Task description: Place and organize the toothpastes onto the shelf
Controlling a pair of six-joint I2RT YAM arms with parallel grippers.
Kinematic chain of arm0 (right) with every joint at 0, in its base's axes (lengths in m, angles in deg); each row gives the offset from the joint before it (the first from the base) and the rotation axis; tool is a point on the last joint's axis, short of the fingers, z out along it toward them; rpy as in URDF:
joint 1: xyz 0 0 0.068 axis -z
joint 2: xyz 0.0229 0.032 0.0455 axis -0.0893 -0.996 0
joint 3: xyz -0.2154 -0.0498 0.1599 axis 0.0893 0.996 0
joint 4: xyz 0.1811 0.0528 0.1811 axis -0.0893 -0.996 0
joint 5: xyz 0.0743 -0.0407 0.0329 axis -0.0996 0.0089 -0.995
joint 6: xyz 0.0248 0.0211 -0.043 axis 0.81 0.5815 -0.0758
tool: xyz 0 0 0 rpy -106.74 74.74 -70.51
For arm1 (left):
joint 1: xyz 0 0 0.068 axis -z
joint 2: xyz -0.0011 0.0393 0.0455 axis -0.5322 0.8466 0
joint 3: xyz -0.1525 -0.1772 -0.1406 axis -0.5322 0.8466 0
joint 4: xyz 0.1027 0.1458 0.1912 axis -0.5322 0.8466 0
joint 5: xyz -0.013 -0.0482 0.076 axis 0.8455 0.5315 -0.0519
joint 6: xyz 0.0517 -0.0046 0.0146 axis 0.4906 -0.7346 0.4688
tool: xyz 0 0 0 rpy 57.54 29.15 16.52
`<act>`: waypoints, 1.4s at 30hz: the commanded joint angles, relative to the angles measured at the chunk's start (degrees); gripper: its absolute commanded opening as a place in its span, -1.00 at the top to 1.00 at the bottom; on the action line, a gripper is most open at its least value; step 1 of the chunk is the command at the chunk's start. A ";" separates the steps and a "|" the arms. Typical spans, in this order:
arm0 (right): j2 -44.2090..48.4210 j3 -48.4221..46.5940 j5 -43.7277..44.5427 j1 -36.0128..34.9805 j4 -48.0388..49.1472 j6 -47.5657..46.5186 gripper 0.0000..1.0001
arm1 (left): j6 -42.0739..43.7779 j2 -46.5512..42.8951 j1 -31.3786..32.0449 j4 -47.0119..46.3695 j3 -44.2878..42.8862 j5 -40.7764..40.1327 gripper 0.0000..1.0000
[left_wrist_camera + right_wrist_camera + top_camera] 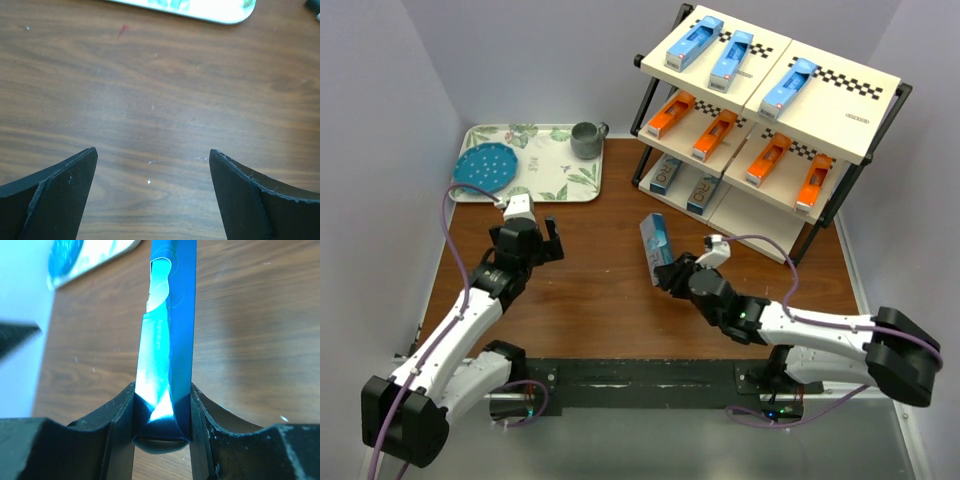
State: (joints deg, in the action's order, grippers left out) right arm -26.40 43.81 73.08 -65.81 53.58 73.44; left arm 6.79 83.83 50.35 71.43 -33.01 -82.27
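Note:
The shelf [865, 157] stands at the back right. Three light blue toothpastes [732, 56] lie on its top board, several orange ones [715, 134] on the middle board and two grey-and-teal ones [664, 176] on the bottom board. My right gripper [666, 271] [162, 390] is shut on the lower end of a blue toothpaste box [656, 247] [172, 315], held upright over the table in front of the shelf. My left gripper [528, 230] [153, 152] hangs open over bare wood at the left, with nothing between its fingers.
A leaf-patterned tray [560, 178] lies at the back left with a blue perforated plate [487, 167] and a grey mug [587, 140] on it. Its edge [200, 12] shows at the top of the left wrist view. White walls close in both sides.

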 commanded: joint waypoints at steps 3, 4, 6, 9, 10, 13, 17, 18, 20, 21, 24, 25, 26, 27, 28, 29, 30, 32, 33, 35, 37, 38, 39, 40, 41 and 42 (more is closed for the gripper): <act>11.88 7.38 7.29 3.55 1.94 13.15 0.81 | 2.13 0.22 1.84 -5.42 0.83 -2.05 -0.99; 13.13 8.09 8.43 3.99 0.98 14.98 0.80 | 2.22 0.31 2.10 -5.51 0.83 -2.05 -0.99; 16.81 9.67 9.76 5.22 -0.60 16.58 0.79 | 2.39 0.31 2.37 -5.59 1.01 -2.49 -1.00; 20.08 10.99 13.27 6.28 -2.45 17.81 0.78 | 2.66 0.57 2.72 -5.77 1.01 -3.02 -0.99; 21.91 11.08 14.32 6.54 -3.32 17.81 0.77 | 2.66 0.74 2.90 -5.86 1.01 -3.02 -1.00; 24.03 11.35 16.52 8.39 -6.65 20.70 0.67 | 2.66 1.27 3.16 -6.12 1.09 -3.02 -1.00; 23.60 12.92 16.36 13.55 -5.63 25.63 0.71 | 2.74 1.62 3.25 -6.30 1.18 -2.84 -0.99; 22.99 13.28 15.05 14.71 -4.14 25.72 0.73 | 2.74 1.62 3.25 -6.30 1.09 -2.93 -0.99; 21.15 13.72 13.02 19.45 0.17 25.72 0.74 | 2.74 1.62 3.34 -6.30 1.09 -2.84 -1.00; 20.45 13.81 10.84 20.94 1.57 25.72 0.74 | 2.74 1.71 3.34 -6.30 1.18 -2.84 -1.00; 18.07 14.42 7.49 27.62 6.85 25.38 0.75 | 2.92 1.62 3.34 -6.39 1.18 -2.67 -1.00; 17.72 14.60 5.39 30.86 9.12 25.29 0.75 | 3.01 1.62 3.34 -6.39 1.18 -2.67 -0.99; 17.37 14.95 4.15 32.37 10.10 25.29 0.76 | 3.01 1.71 3.34 -6.39 1.27 -2.75 -0.99; 16.84 15.21 3.09 33.86 10.98 25.63 0.76 | 3.01 1.63 3.34 -6.39 1.27 -2.76 -1.00; 16.40 15.91 1.26 36.58 12.30 26.07 0.76 | 3.09 1.54 3.34 -6.47 1.27 -2.76 -0.99; 16.13 16.26 0.37 37.91 12.83 26.69 0.75 | 3.10 1.54 3.34 -6.48 1.27 -2.76 -1.00; 15.26 16.62 -0.60 39.31 13.36 27.47 0.75 | 3.10 1.45 3.34 -6.56 1.27 -2.76 -0.99; 14.20 17.41 -4.20 43.53 15.21 27.83 0.75 | 3.18 1.54 3.34 -6.65 1.36 -2.76 -0.99; 12.89 17.67 -5.43 44.85 16.26 28.53 0.74 | 3.18 1.54 3.34 -6.74 1.36 -2.76 -0.99; 11.31 18.11 -8.76 48.63 18.10 28.89 0.70 | 3.27 1.54 3.34 -6.74 1.36 -2.93 -0.99; 9.03 17.85 -10.45 51.62 19.42 29.42 0.69 | 3.27 1.45 3.34 -6.74 1.36 -2.93 -1.00; 8.23 17.68 -11.67 52.33 20.13 29.42 0.68 | 3.18 1.36 3.34 -6.74 1.36 -2.93 -0.99; 7.53 17.59 -12.47 53.21 21.18 29.33 0.67 | 3.27 1.54 3.34 -6.74 1.36 -2.93 -1.00; 5.69 17.15 -13.17 54.52 21.54 29.42 0.65 | 3.27 1.45 3.34 -6.74 1.44 -2.84 -0.99; 4.80 16.80 -13.79 55.23 21.97 29.42 0.63 | 3.27 1.54 3.34 -6.74 1.44 -2.84 -0.99; 3.49 16.45 -15.71 55.85 22.94 29.16 0.60 | 3.27 1.54 3.34 -6.83 1.44 -2.76 -0.99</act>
State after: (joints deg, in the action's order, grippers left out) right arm -19.60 61.54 63.31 -12.56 68.87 101.09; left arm 8.73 85.55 53.30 67.23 -31.78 -83.91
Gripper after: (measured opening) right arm 0.414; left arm 0.996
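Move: The right hand already grips the near end of the last blue toothpaste. The free place for it, on the right half of the bottom shelf, lies about 25 cm to its right, 17 cm ahead and some 7 cm lower. The nearer blue toothpaste on that shelf is 25 cm ahead and 10 cm right; the shelf's front right foot is 33 cm right, 5 cm ahead. From the left hand, the free place is some 59 cm right and 9 cm ahead. Keeping its pinch on the toothpaste's near end, the right hand sweeps some 26 cm to the right towards the bottom shelf's free right half, adding about 9 cm forward mostly in the second half. It turns clockwise some 50 degrees and rolls its left side up, rising slightly midway before dipping at the shelf's front edge. ##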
